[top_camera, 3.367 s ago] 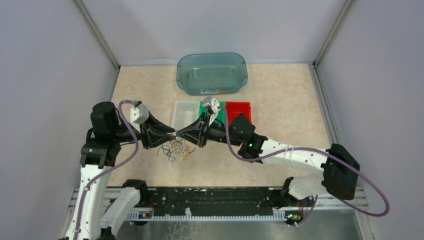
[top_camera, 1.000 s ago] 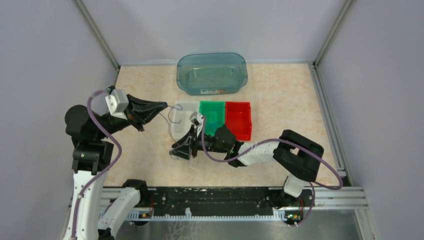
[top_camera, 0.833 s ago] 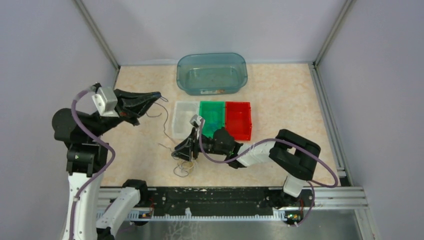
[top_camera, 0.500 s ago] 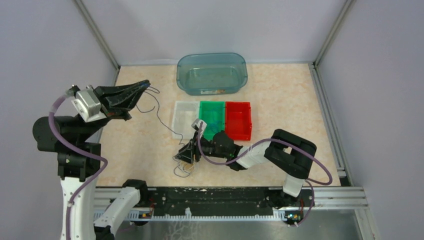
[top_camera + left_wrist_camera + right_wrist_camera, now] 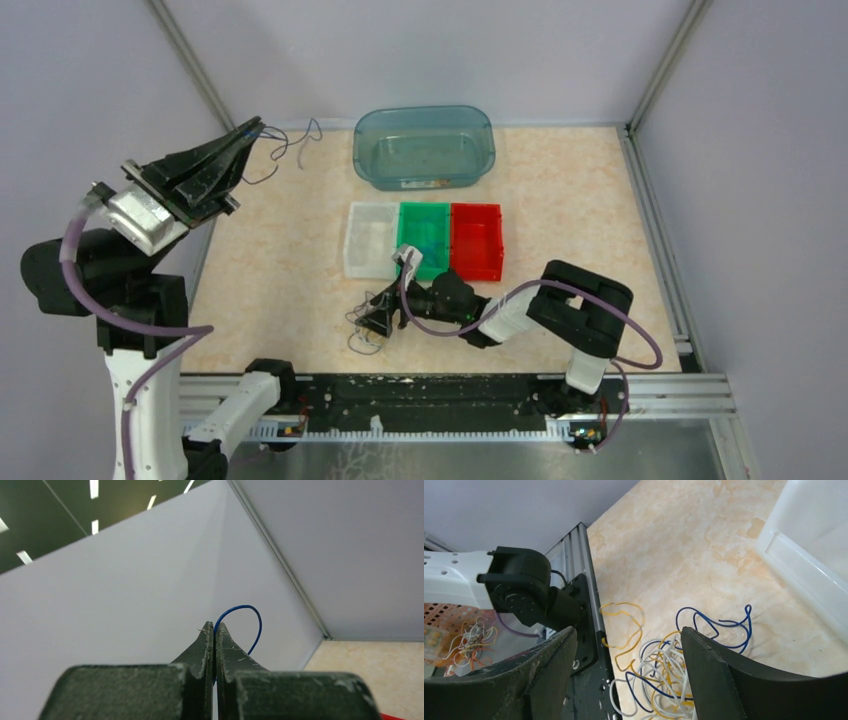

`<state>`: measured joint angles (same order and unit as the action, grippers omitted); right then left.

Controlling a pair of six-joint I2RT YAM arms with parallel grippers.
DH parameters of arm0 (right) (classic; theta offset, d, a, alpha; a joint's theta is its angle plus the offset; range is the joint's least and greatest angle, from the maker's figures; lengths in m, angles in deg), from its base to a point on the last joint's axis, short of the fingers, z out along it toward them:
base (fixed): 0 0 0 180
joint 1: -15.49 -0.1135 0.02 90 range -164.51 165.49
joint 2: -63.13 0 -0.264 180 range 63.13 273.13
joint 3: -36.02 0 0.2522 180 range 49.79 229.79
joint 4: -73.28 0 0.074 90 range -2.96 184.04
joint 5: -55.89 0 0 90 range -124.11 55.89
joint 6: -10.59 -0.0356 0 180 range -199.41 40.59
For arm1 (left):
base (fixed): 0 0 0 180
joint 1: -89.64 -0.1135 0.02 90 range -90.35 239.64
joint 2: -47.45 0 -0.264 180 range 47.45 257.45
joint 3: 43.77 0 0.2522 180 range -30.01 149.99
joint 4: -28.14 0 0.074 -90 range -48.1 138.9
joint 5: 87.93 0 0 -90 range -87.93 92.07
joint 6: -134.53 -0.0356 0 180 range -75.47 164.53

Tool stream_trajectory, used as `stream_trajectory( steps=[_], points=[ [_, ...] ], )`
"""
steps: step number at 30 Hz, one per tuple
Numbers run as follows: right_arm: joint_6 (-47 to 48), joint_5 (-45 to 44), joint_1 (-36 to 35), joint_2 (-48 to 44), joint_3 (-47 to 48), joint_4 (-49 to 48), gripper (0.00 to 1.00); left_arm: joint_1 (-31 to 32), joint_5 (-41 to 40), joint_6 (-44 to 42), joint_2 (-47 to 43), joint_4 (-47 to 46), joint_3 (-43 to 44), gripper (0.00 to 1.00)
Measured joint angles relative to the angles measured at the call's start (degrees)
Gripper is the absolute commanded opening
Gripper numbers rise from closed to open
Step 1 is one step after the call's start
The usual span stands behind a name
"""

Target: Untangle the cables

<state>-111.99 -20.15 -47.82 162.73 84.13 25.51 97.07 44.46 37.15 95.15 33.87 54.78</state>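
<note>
My left gripper [image 5: 252, 127] is raised high at the far left, shut on a thin blue cable [image 5: 285, 146] that dangles free from its tips; the cable loops past the fingertips in the left wrist view [image 5: 250, 620]. My right gripper [image 5: 378, 318] is open, low over the tangle of white, yellow and blue cables [image 5: 364, 330] near the front edge. In the right wrist view the tangle [image 5: 664, 672] lies between my open fingers, with a loose blue cable [image 5: 719, 627] and a yellow cable [image 5: 626, 625] beside it.
A clear bin [image 5: 366, 240], a green bin [image 5: 424, 238] and a red bin [image 5: 476, 240] stand in a row mid-table. A teal tub [image 5: 424, 147] is behind them. The black front rail [image 5: 430, 400] lies close to the tangle.
My left gripper has risen up and back toward the far left, pulling the blue cable clear of the tangle. My right gripper has settled lower over the pile.
</note>
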Motion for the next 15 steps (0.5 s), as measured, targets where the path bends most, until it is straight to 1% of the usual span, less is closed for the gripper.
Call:
stream_trajectory(
  steps=[4, 7, 15],
  points=[
    [0.2, -0.7, -0.2, -0.3, -0.3, -0.3, 0.77, 0.0, -0.6, -1.7, 1.4, -0.6, 3.6, 0.0],
    [1.2, -1.3, -0.3, -2.6, -0.3, 0.6, 0.78, 0.0, 0.3, -1.9, 1.3, -0.3, 4.0, 0.0],
    [6.7, -2.0, 0.1, -20.0, 3.3, 7.8, 0.82, 0.0, 4.5, -1.1, 0.1, 3.0, 1.2, 0.0]
  ],
)
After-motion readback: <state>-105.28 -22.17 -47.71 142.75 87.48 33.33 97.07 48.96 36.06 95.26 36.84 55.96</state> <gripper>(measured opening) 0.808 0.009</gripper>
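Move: The tangle of white and yellow cables lies almost directly under the right hand, roughly 5 cm below; the blue cable dangles some 40 cm above that hand, about 4 cm to its left and 2 cm ahead. The white bin is about 16 cm ahead of the right hand, the green bin as far ahead and 11 cm right. From the high left hand, the tangle is about 6 cm right, 1 cm back and 53 cm down. Clear of the cable tangle with open fingers, the right hand pauses briefly, then climbs ever faster, about 14 cm, drifting 2 cm right as its leftward-pointing fingertips tip up and the hand rolls, under 20 degrees in all. The left hand keeps the blue cable pinched high up, still rising some 2 cm before sinking back about 3 cm. ##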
